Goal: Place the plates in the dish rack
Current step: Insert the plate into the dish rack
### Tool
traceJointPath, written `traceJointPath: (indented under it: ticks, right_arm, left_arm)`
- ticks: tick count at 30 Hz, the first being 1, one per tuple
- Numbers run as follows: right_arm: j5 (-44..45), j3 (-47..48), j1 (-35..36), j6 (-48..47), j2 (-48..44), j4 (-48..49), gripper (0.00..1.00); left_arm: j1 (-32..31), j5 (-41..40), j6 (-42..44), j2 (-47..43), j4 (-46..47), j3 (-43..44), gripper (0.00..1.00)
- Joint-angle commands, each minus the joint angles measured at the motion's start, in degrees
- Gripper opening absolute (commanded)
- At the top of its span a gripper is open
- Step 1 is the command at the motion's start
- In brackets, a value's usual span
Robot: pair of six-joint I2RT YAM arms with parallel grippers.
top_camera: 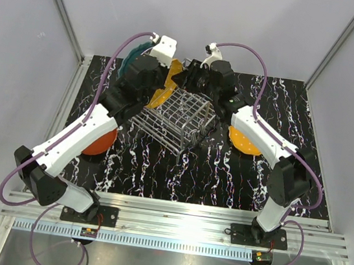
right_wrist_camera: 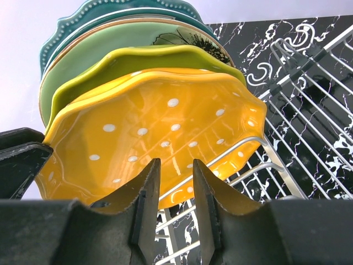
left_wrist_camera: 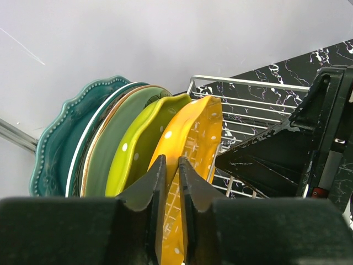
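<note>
Several plates stand on edge in a row at the far end of the dish rack (top_camera: 172,115): teal (left_wrist_camera: 60,138), mint green (left_wrist_camera: 110,143), yellow-green (left_wrist_camera: 138,149) and dotted orange (left_wrist_camera: 196,132). My left gripper (left_wrist_camera: 171,160) is shut on the rim of the dotted orange plate (top_camera: 171,79), which leans against the rack's top wire (left_wrist_camera: 248,105). My right gripper (right_wrist_camera: 175,163) stands open just in front of that plate's face (right_wrist_camera: 160,127), with the plate's lower rim and rack wire (right_wrist_camera: 309,110) showing through its gap. Both grippers meet over the rack's far side, the left gripper (top_camera: 161,71) facing the right gripper (top_camera: 194,77).
A red-orange plate (top_camera: 101,141) lies flat on the marbled table under my left arm. Another orange plate (top_camera: 244,143) lies under my right forearm. Grey enclosure walls stand close behind the plates and on both sides.
</note>
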Motion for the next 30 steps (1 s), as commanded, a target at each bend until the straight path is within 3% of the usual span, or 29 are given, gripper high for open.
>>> traceJointPath:
  ticks: [1, 30]
  right_arm:
    - [-1.65, 1.96, -0.33, -0.61, -2.6, 0.59, 0.37]
    - [-5.78, 11.71, -0.33, 0.71, 0.22, -9.43, 0.41]
  left_arm:
    - [0.4, 0.14, -2.0, 0.77, -6.65, -0.89, 0.17]
    - [1.37, -3.29, 2.3, -6.87, -9.99, 8.52, 0.72]
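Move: The orange plate already stands in the dish rack, its near rim still between the left fingertips; its middle is about 7 cm ahead of the left hand, 3 cm to the right and 4 cm below. The lime plate's middle is some 8 cm ahead of that hand, neither left nor right, the teal plate's about 11 cm ahead and 6 cm left, both roughly 4 cm down. From the right hand, the orange plate's middle lies around 5 cm forward, 5 cm left and 2 cm lower. The orange plate's rim is let go as the left fingers spread from almost shut to well open; that hand eases back and left, dipping 1.5 cm, then climbs about 4.5 cm while still drawing away. The right hand, near the plate's face, lifts about 3.5 cm and backs off slightly, its opening barely changed. ##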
